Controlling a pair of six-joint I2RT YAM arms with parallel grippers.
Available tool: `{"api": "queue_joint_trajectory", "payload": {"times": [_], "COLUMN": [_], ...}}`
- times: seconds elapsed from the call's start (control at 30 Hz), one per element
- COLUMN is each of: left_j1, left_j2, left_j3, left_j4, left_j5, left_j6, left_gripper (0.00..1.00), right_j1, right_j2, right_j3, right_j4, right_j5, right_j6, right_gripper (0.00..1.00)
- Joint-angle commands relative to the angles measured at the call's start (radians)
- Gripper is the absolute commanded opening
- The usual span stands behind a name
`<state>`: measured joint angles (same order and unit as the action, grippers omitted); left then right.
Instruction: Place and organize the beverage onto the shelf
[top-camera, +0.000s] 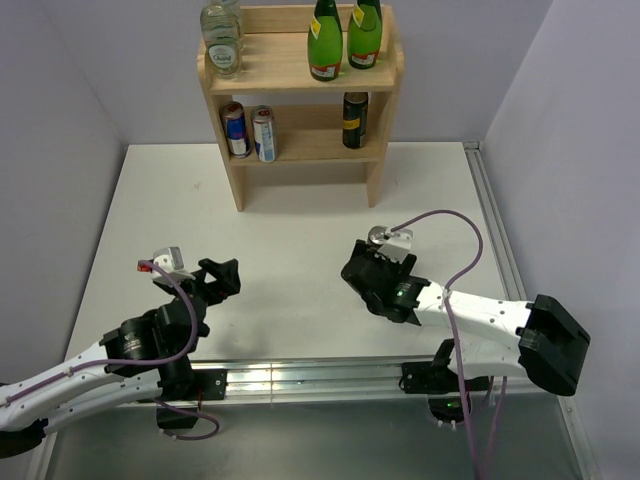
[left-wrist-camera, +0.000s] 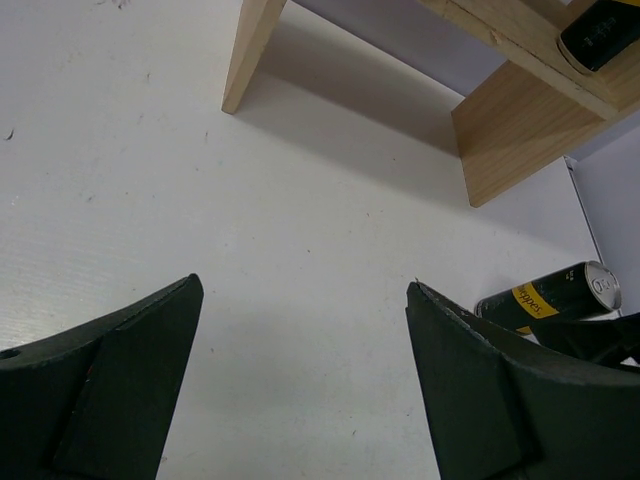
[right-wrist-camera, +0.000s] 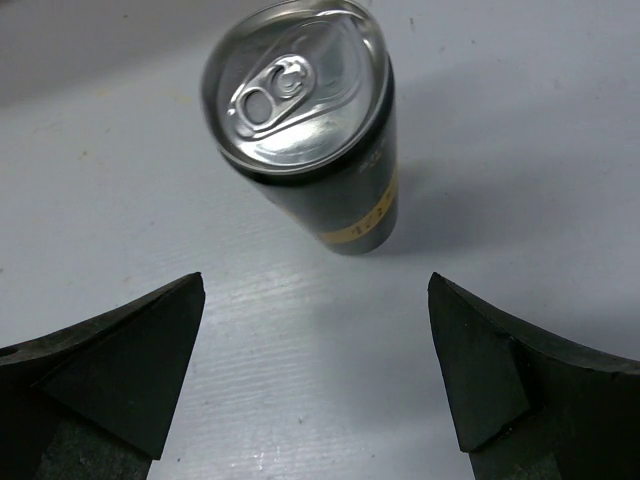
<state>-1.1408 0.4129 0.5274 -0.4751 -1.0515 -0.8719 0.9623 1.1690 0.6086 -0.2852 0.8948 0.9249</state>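
A black beverage can (right-wrist-camera: 320, 150) with a yellow band and a silver top stands upright on the white table. It is just ahead of my right gripper (right-wrist-camera: 315, 285), which is open, with nothing between its fingers. The left wrist view catches the same can (left-wrist-camera: 545, 300) at its right edge. My left gripper (left-wrist-camera: 305, 285) is open over bare table, well left of the can. The wooden shelf (top-camera: 290, 70) stands at the far side of the table. From above, the left gripper (top-camera: 222, 275) and right gripper (top-camera: 358, 268) sit near the front.
The shelf's top tier holds clear glass bottles (top-camera: 221, 40) at the left and two green bottles (top-camera: 325, 45) at the right. The middle tier holds two cans (top-camera: 250, 130) at the left and a dark can (top-camera: 355, 118) at the right. Grey walls enclose the table.
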Motion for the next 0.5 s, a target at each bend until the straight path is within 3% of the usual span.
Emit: {"api": "queue_joint_trajectory", "payload": {"times": [0.0, 0.47], "left_j1": [-0.005, -0.005], "left_j2": [-0.005, -0.039], "left_j3": [-0.004, -0.012], "left_j4": [0.033, 0.035], "left_j5": [0.005, 0.018], "left_j6": [0.028, 0.033], "left_gripper": [0.89, 0.89], "right_j1": [-0.033, -0.166], "right_j2": [0.032, 0.236], "right_j3": [0.037, 0.031], "right_j4": [0.033, 0.372], "right_j5": [0.039, 0.000], "right_j6": [0.037, -0.109], "right_gripper": [1.00, 1.00]}}
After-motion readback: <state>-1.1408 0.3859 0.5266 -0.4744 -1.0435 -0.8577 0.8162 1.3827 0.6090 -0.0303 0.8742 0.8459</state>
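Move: The last can stands about 7 cm ahead of the right hand, 1 cm to its right, its middle some 4 cm lower. Beyond it, about 21 cm ahead of the hand and level sideways, is the shelf's right foot; a dark can sits on the middle shelf, roughly 26 cm ahead, 4 cm left and 12 cm up. From the left hand the last can lies about 12 cm ahead, 31 cm right and 15 cm lower. Forward and down towards the last can goes the right hand, some 4.5 cm out and 3 cm lower, edging about 1 cm right early on. The wrist keeps its downward slant and swings about 5 degrees clockwise, while the fingers stay wide open to come around the can's body; whether either finger touches can't be seen. ##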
